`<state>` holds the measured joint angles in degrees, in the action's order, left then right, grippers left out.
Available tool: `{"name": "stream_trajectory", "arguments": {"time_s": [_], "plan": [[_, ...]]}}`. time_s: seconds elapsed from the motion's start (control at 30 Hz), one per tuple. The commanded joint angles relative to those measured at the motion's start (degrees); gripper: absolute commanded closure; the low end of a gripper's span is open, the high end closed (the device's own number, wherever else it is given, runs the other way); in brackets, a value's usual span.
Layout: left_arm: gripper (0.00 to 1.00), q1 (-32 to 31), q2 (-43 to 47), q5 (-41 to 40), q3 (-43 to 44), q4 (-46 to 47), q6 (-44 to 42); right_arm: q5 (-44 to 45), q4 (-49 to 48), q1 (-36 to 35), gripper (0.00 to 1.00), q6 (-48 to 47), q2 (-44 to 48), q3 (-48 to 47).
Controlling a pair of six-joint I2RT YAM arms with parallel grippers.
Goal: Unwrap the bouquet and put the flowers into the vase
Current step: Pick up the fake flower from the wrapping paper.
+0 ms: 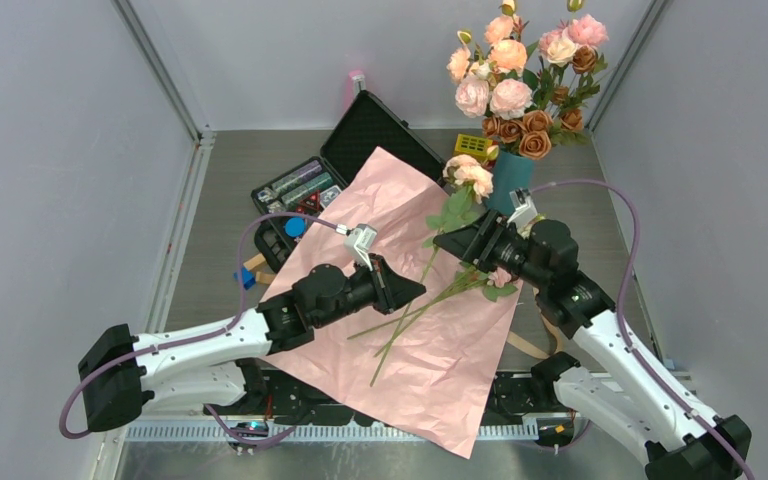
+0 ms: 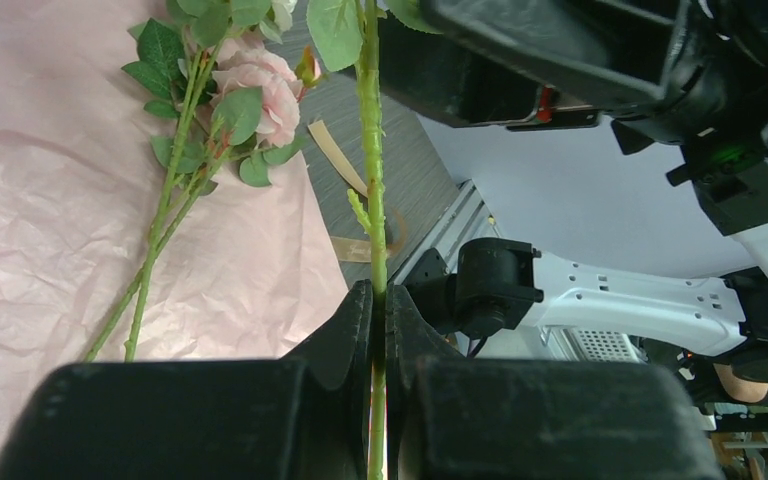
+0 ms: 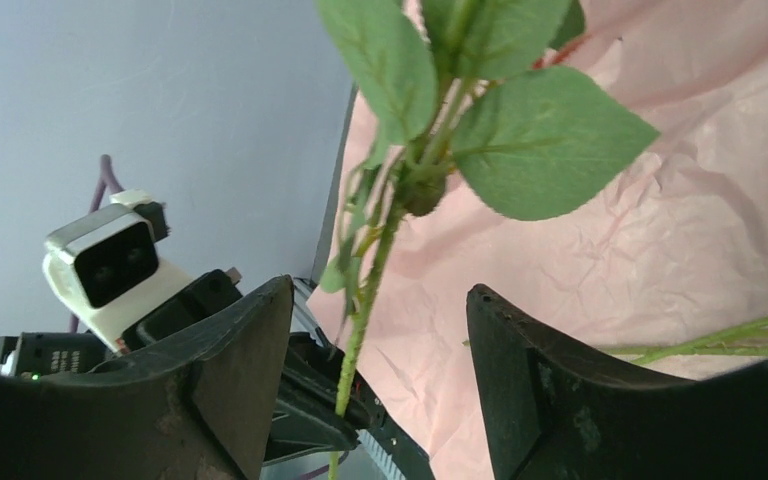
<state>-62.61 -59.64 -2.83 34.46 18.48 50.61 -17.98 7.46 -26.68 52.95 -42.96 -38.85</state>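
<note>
The bouquet is unwrapped: its pink paper (image 1: 410, 300) lies flat on the table. My left gripper (image 1: 418, 290) (image 2: 380, 300) is shut on the green stem (image 2: 370, 180) of one rose, whose pink head (image 1: 470, 176) is raised beside the teal vase (image 1: 510, 180). My right gripper (image 1: 442, 238) (image 3: 380, 290) stands open around that same stem (image 3: 365, 300), just below its leaves (image 3: 520, 140), without touching it. More flowers (image 1: 430, 300) (image 2: 250, 90) lie on the paper, stems pointing toward the near edge.
A big bunch of pink and rust roses (image 1: 525, 80) fills the vase. An open black tool case (image 1: 360, 140) sits behind the paper, a yellow block (image 1: 472, 145) beside it. Tan ribbon (image 1: 525, 345) lies under the right arm.
</note>
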Motion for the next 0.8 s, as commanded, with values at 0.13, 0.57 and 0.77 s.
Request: {"name": "stream_trajectory", "arguments": {"time_s": [0.13,0.57,0.77], "plan": [[1.0,-0.1,0.5,0.1,1.1,4.0,-0.1,-4.4,-12.0,-0.3,0.4,4.5,-5.1,1.3],[1.0,-0.2,-0.7,0.7,1.5,3.8,0.1,-5.2,-15.4,-0.7,0.57,6.1,-7.3,2.1],[1.0,-0.1,-1.5,0.6,2.0,3.3,-0.2,-4.4,-15.6,-0.7,0.67,6.3,-7.7,2.8]]}}
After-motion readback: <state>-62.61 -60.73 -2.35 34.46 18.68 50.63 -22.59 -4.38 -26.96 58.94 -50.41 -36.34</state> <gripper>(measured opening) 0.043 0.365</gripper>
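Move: The left hand already grips the flower's stem; the part the right hand goes for, just below the leaves, lies about 3 cm to the right hand's left and 1 cm ahead, at its height, and from the left hand some 7 cm ahead, 3 cm right and 3 cm up. From the right hand, the held flower's bloom is about 11 cm ahead, 4 cm right and 5 cm higher; the vase is roughly 21 cm ahead, 9 cm right and 12 cm lower; the pink rose on the paper is about 7 cm ahead, 7 cm right and 20 cm below. With its fingers well open, the right hand eases about 2.5 cm left and 1 cm forward onto the upper stem just under the leaves, dipping nearly 2 cm at first, then coming most of the way back up, with a slight roll of some 5 degrees. All the while its fingers close to about half their starting gap around the stem, not yet shut on it, as the left hand stays practically in place and keeps its pinch lower down. ##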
